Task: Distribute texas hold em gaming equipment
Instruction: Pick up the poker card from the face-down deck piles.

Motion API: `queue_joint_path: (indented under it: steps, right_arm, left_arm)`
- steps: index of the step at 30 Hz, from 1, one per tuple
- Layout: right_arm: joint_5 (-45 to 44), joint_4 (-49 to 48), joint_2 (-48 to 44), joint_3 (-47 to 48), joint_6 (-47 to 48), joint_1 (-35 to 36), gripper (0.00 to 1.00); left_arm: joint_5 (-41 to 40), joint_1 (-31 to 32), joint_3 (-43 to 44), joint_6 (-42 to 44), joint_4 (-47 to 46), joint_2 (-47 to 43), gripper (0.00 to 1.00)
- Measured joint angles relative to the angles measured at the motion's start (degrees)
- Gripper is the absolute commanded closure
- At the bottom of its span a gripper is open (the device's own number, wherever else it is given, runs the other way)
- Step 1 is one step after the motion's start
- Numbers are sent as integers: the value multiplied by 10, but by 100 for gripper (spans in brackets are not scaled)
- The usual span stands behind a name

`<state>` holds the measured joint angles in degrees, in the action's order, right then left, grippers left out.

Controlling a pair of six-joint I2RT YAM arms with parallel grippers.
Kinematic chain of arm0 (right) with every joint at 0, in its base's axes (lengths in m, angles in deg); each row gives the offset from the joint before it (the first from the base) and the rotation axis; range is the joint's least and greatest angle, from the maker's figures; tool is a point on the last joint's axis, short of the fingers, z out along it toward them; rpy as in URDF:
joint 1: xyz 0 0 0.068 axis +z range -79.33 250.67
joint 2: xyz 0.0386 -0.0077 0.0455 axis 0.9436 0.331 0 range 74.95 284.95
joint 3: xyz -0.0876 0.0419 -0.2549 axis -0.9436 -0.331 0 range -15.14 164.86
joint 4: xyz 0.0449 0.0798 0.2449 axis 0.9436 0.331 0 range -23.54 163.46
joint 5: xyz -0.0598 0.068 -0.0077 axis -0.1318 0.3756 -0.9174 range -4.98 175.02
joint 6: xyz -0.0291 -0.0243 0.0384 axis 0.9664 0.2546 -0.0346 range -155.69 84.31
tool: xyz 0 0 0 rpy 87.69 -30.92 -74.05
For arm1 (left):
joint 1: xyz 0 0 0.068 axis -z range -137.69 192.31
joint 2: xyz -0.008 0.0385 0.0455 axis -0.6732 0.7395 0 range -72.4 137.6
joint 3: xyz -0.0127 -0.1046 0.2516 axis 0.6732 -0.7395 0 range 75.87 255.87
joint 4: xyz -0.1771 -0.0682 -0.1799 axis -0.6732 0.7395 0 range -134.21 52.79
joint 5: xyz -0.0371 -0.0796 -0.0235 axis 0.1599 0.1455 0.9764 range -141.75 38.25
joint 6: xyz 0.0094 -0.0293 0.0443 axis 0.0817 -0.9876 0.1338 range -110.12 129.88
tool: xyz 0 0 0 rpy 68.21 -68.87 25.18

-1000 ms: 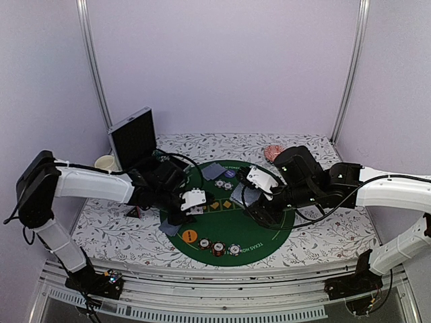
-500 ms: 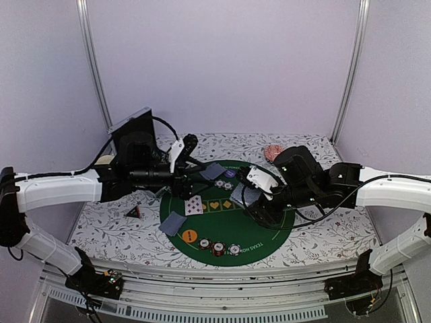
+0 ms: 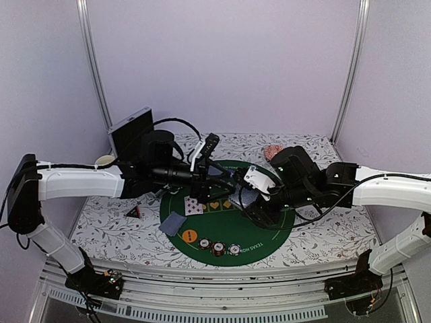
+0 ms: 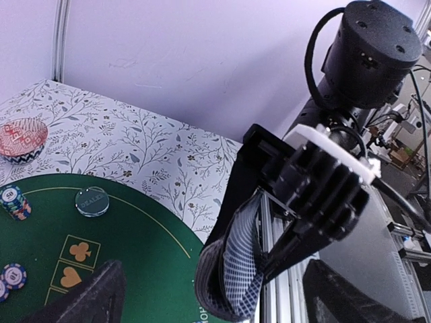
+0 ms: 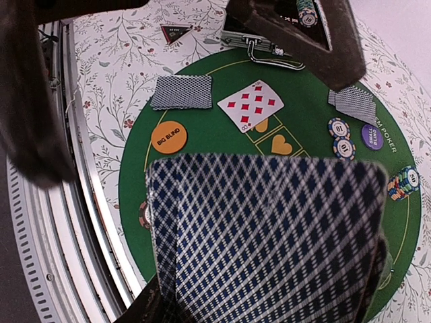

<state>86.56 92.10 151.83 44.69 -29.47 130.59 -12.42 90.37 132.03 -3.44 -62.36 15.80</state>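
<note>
My right gripper [image 3: 253, 200] is shut on a deck of blue-checked cards [image 5: 269, 229] and holds it over the right of the green mat [image 3: 269, 235]. My left gripper [image 3: 219, 173] hangs wide open and empty just left of that deck [image 4: 237, 269]. A face-up eight of diamonds [image 5: 250, 104] lies on the mat, with a face-down card [image 5: 180, 91] and an orange disc [image 5: 169, 136] nearby. More face-down cards [image 5: 353, 102], a purple disc [image 5: 372, 136], a pale disc [image 4: 92, 200] and striped chips [image 5: 342, 138] lie at the back. A dark triangular marker [image 3: 134, 211] sits off the mat.
Three chips [image 3: 219, 248] sit along the mat's near edge. An open black case [image 3: 133, 134] and a white mug [image 3: 104, 161] stand at the back left. A pink patterned dish [image 3: 273, 152] sits at the back right. Both arms crowd the mat's middle.
My left gripper let go of the face-up card on the mat, opened wide, then lifted and swung right toward the deck. The right gripper kept still with the deck.
</note>
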Motion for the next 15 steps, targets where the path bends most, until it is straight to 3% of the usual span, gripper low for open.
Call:
queue_joint_path:
  steps: [5,15]
  right_arm:
    - [7,-2,5,7,0,0,55]
    - [6,1,13,10,0,-3,56]
  left_arm:
    - [-38,14,40,17,32,29,27]
    - [-96,21,75,37,89,60,38]
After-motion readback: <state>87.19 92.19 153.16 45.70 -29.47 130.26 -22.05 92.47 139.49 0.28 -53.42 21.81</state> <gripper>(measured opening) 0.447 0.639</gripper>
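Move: The face-down deck is held up in the right hand, its middle about 2 cm ahead and 2 cm left of that hand's point, at its height. From the left hand the deck lies some 5 cm to the right, 1 cm back and 3 cm lower. On the mat, about 22 cm below the left hand, lie the face-up card (4 cm ahead, 11 cm left), the blue-white chips (13 cm ahead, 1 cm left) and the dealer disc (9 cm ahead, 17 cm right). The deck stays pinched in the nearly still right hand while the left gripper comes in on its free edge, going right, then forward and down, about 4 cm in all. The left fingers, wide open at first, narrow by about a third around the edge, one on each face; the wrist turns some 10 degrees, its left side rising. Contact can't be made out. ##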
